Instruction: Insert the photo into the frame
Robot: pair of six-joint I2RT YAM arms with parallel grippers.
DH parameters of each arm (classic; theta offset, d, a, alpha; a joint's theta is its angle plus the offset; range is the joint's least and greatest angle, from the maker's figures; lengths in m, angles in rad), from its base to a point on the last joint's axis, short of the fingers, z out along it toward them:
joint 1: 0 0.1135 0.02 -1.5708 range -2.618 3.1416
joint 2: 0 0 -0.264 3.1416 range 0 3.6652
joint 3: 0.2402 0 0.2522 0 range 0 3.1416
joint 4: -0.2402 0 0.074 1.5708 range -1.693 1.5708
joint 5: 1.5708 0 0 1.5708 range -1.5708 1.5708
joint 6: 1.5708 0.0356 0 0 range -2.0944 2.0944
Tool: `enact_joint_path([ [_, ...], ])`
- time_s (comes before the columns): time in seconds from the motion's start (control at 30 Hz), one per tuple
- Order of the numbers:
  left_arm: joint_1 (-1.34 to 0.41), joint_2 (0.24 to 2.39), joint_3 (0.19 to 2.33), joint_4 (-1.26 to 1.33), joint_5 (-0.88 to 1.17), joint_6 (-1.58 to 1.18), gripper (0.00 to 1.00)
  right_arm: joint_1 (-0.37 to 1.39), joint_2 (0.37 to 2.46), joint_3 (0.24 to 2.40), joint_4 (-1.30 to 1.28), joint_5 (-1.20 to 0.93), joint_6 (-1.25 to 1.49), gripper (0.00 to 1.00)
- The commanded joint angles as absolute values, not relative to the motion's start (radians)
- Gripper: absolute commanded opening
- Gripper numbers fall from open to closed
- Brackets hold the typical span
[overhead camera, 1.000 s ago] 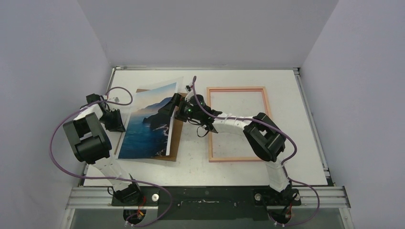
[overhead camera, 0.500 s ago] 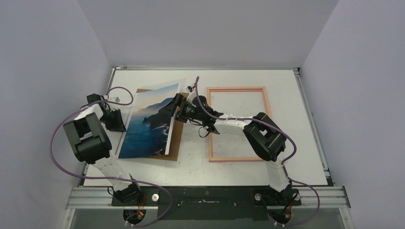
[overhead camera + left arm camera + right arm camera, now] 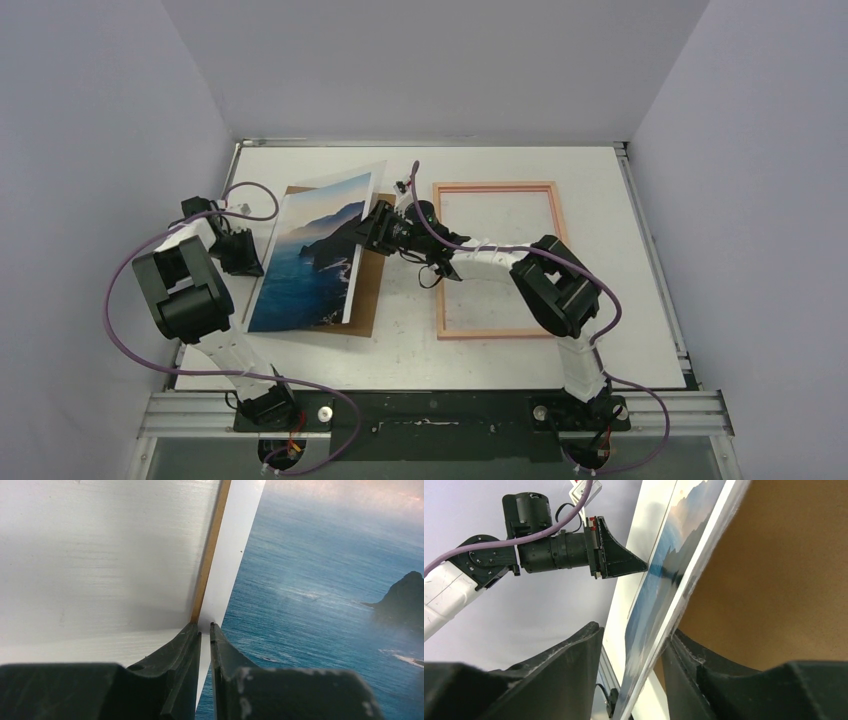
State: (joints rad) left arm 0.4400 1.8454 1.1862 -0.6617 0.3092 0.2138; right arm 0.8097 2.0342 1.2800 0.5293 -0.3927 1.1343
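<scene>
The photo (image 3: 310,260), a blue sea-and-mountain print with a white border, is held tilted above the brown backing board (image 3: 366,300). My left gripper (image 3: 246,262) is shut on its left white border (image 3: 220,600), fingertips (image 3: 192,632) nearly together. My right gripper (image 3: 372,222) straddles the photo's right edge (image 3: 664,580). One finger (image 3: 684,650) touches the underside, while the other finger (image 3: 579,645) stands off the picture side with a gap, so it is open. The pink frame (image 3: 495,186) lies flat to the right with nothing inside it.
The brown backing board (image 3: 774,580) lies under the photo on the white table (image 3: 400,350). The left arm's wrist (image 3: 564,550) shows across the photo in the right wrist view. Grey walls enclose the table on three sides.
The right gripper's jaws have narrowed around the photo's right edge, and the wrist has shifted slightly. The left gripper has kept its hold and place.
</scene>
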Motion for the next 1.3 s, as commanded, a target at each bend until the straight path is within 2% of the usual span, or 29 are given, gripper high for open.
enact_joint_path([
  [0.0,0.455,1.842,1.201,-0.684,0.288,0.234,0.12,0.799,1.945,1.282,0.591,-0.389,1.128,0.43],
  [0.27,0.457,1.842,1.19,-0.675,0.276,0.246,0.11,0.789,1.933,1.273,0.592,-0.402,1.132,0.34],
  [0.4,0.461,1.839,1.192,-0.675,0.265,0.257,0.11,0.778,1.918,1.278,0.576,-0.402,1.127,0.23],
  [0.57,0.471,1.847,1.198,-0.681,0.263,0.265,0.1,0.775,1.917,1.283,0.574,-0.408,1.13,0.16],
  [0.77,0.476,1.855,1.2,-0.689,0.283,0.269,0.08,0.773,1.929,1.319,0.512,-0.409,1.111,0.11],
  [0.93,0.477,1.871,1.194,-0.693,0.294,0.272,0.08,0.774,1.959,1.324,0.508,-0.42,1.122,0.14],
  [1.07,0.477,1.867,1.187,-0.693,0.301,0.275,0.08,0.774,1.968,1.324,0.506,-0.424,1.127,0.06],
  [1.27,0.476,1.861,1.205,-0.702,0.307,0.272,0.08,0.771,1.916,1.359,0.384,-0.387,1.045,0.05],
])
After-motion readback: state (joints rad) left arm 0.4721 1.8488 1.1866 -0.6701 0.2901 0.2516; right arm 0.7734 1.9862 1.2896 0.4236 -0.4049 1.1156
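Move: The photo's raised right edge already sits between the right hand's open fingers; the photo's middle lies about 13 cm left of that hand, 4 cm back and 7 cm lower. Some 14 cm below the hand are the brown board, 13 cm left and 7 cm back, and the frame, about 32 cm right and 6 cm back. From the left hand the photo's middle is 13 cm right, 5 cm ahead, 6 cm up. Right fingers close on the photo's raised edge, easing 2 cm right, forward and up; left hand slides left. ##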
